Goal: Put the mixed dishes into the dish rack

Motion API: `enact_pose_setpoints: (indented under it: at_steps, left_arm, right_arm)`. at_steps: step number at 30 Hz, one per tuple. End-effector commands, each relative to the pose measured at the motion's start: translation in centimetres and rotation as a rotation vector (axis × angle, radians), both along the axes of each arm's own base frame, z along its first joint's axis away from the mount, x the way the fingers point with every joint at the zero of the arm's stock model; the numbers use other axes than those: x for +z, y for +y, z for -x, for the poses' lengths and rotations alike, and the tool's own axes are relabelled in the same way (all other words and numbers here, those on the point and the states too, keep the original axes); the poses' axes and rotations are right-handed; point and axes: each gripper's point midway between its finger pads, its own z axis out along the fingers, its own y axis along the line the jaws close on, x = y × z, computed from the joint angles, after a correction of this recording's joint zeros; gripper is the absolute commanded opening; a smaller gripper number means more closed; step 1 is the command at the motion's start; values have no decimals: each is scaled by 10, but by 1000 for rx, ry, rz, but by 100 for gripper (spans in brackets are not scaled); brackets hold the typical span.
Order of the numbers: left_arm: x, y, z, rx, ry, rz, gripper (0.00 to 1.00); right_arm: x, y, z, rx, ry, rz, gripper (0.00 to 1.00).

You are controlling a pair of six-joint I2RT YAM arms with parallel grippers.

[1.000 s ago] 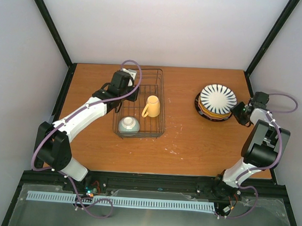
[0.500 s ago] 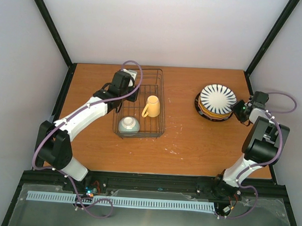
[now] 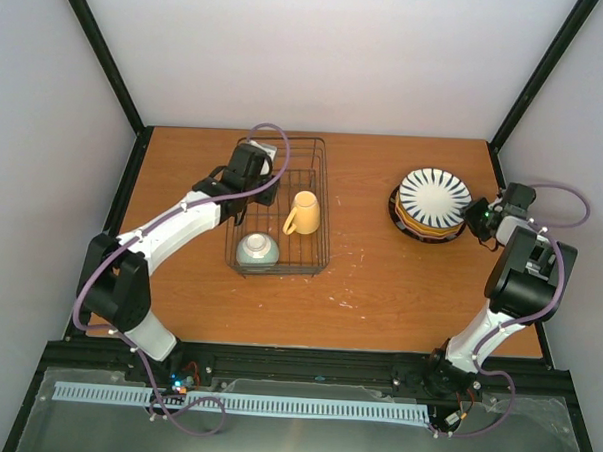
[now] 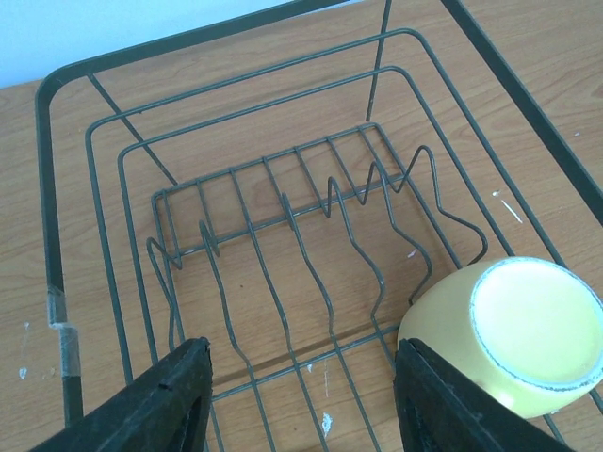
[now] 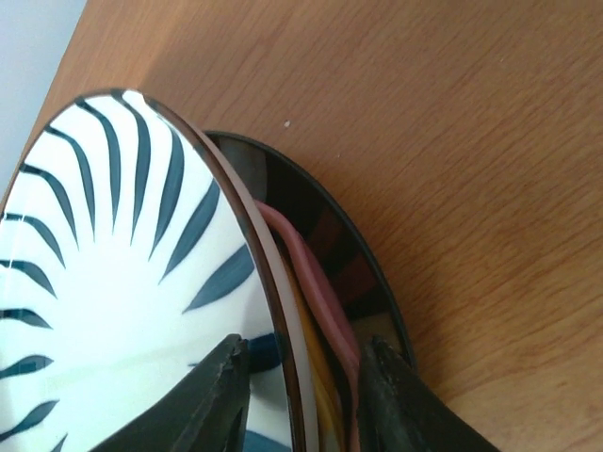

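Observation:
The dish rack (image 3: 280, 207) stands left of the table's middle. In it are a yellow mug (image 3: 303, 213) and, at the near end, a pale blue-green bowl (image 3: 256, 250). My left gripper (image 3: 268, 188) hovers open over the rack's divider wires (image 4: 283, 226), with the mug (image 4: 513, 334) beside its right finger and nothing between the jaws (image 4: 303, 395). At the right lies a stack of plates, with the striped plate (image 3: 435, 196) on top. My right gripper (image 5: 303, 377) is open astride the rims of the striped plate (image 5: 113, 282), an orange-yellow plate (image 5: 320, 400) and a pink plate (image 5: 316, 292); a dark-rimmed plate (image 5: 325, 231) lies underneath.
The wooden table (image 3: 379, 279) is walled on three sides, with black corner posts (image 3: 533, 81) at the back. The plate stack sits close to the table's right edge (image 3: 503, 185). The rack's far end (image 4: 188, 42) holds no dishes.
My right gripper has slid in onto the edge of the plate stack and its jaws have narrowed round the rims. The left gripper has barely moved over the rack.

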Motion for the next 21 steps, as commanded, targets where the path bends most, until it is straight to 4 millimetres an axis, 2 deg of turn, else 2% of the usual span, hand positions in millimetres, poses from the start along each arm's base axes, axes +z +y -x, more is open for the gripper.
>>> enact_pose_setpoints:
  at_steps: [1, 6, 12, 17, 21]
  left_arm:
    - [16, -2, -12, 4, -36, -1, 54]
    - [17, -3, -14, 2, -35, 1, 53]
    - [15, -3, -13, 5, -31, 3, 53]
    - [18, -1, -12, 8, -34, 2, 52]
    - [20, -2, -12, 7, -37, 12, 52]
  right_arm:
    - [1, -5, -6, -11, -9, 4, 30]
    - [6, -5, -10, -7, -23, 1, 24]
    - [2, -2, -9, 5, -23, -11, 4]
    - [7, 1, -8, 14, -42, -15, 3]
    - [20, 5, -9, 25, -86, -20, 3]
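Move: The white striped plate on top of the stack has its near-right rim between my open right fingers; its middle is about 4 cm ahead and 9 cm to the left, nearly level with them. The orange plate lies just under it, some 3 cm ahead, 8 cm left and 3 cm lower. The black plate at the bottom is about 2 cm ahead, 9 cm left and 5 cm down. From my left hand the white plate is roughly 42 cm right, 5 cm ahead and 11 cm lower. I shut my right fingers from about a third open to nearly closed, pinching the rim of the white plate, one finger on its striped face and the other on its outer side. While closing, my right hand rises about 1 cm and edges forward about 0.5 cm, then holds there with the grip kept on the rim. ##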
